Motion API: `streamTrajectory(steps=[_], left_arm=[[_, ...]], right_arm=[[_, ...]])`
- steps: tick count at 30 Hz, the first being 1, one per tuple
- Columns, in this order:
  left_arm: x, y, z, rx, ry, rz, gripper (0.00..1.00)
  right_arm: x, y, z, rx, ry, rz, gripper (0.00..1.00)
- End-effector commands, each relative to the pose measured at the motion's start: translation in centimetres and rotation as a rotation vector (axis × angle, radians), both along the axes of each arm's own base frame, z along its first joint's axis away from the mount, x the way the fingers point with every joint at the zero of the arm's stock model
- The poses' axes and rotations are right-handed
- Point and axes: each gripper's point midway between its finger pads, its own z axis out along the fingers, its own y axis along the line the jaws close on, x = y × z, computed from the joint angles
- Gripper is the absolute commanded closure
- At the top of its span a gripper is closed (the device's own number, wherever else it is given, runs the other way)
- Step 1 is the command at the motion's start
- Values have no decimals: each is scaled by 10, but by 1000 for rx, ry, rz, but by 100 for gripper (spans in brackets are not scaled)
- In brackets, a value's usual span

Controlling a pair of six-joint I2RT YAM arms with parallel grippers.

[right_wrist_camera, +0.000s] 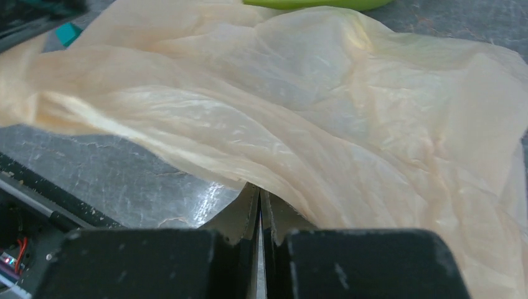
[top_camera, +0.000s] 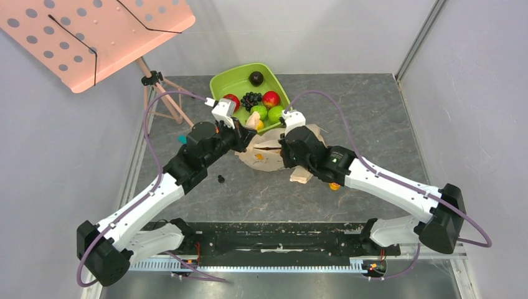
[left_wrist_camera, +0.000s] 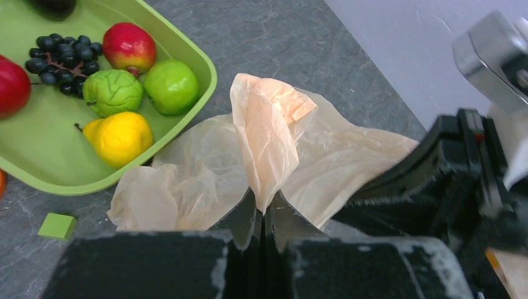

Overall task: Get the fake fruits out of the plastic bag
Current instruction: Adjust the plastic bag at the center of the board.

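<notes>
The plastic bag (top_camera: 266, 161) hangs crumpled above the grey table between my two grippers, just in front of the green tub. In the left wrist view my left gripper (left_wrist_camera: 264, 208) is shut on a peach fold of the bag (left_wrist_camera: 269, 131) that stands up from the jaws. My left gripper (top_camera: 245, 142) is at the bag's left side. My right gripper (right_wrist_camera: 260, 193) is shut on the bag's near edge, and the bag (right_wrist_camera: 348, 112) fills that view. It sits at the bag's right side (top_camera: 283, 148). The fake fruits are in plain view in the tub.
The green tub (top_camera: 225, 81) (left_wrist_camera: 187, 112) holds a black grape bunch (left_wrist_camera: 62, 62), red, green and yellow fruits. A green block (left_wrist_camera: 57, 225) lies beside it. A small black thing (top_camera: 220, 179) and an orange thing (top_camera: 334, 185) lie on the table. A pink stand (top_camera: 93, 37) is at the back left.
</notes>
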Motion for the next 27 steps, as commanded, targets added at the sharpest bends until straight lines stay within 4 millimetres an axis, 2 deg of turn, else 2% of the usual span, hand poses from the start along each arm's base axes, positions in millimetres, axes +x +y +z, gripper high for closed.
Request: streamTrajectory(steps=[1, 3, 8, 11, 20, 21, 22, 25, 26, 27], left_arm=[[-12, -6, 17, -23, -110, -95, 98], [-15, -7, 14, -29, -112, -107, 98], [-20, -10, 8, -47, -107, -135, 98], [-22, -11, 9, -54, -111, -145, 98], [-23, -7, 19, -61, -134, -130, 98], [-22, -6, 19, -57, -128, -125, 94], [-22, -5, 21, -55, -125, -118, 86], [-21, 0, 23, -27, -89, -90, 40], [-22, 4, 20, -6, -61, -77, 21], [-21, 8, 22, 7, -53, -59, 14]], right_arm=[[13, -12, 18, 92, -59, -70, 98], [10, -7, 24, 129, -66, -31, 97], [-4, 21, 42, 230, -75, 137, 95], [-2, 23, 44, 237, -81, 138, 95], [13, 3, 10, 105, -56, 12, 95], [17, -2, 8, 83, -66, -15, 95], [19, -7, 5, 61, -73, -37, 94], [27, -17, 0, 13, -98, -83, 94], [28, -17, 0, 8, -102, -82, 94], [28, -15, 0, 12, -104, -71, 94]])
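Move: My left hand still pinches one raised handle. The plastic bag's middle lies about 8 cm to its right, roughly level fore and aft, some 21 cm below. From my right hand, whose shut fingertips are at the bag's rim, it lies about 4 cm left, 3 cm ahead and 14 cm down. From my left hand, the green bin is some 18 cm ahead and 2 cm left, and the green cube 2 cm ahead and 10 cm left, both near table level. I draw my left hand back about 2.5 cm and a little lower, turning slightly clockwise with the handle still pinched, then spread those fingers wide to let go of it. Meanwhile my right hand, nearly shut and staying at the bag's rim, edges right, lifts about 2.5 cm leftward with a 10-degree roll, then sinks back and eases forward some 2 cm. ##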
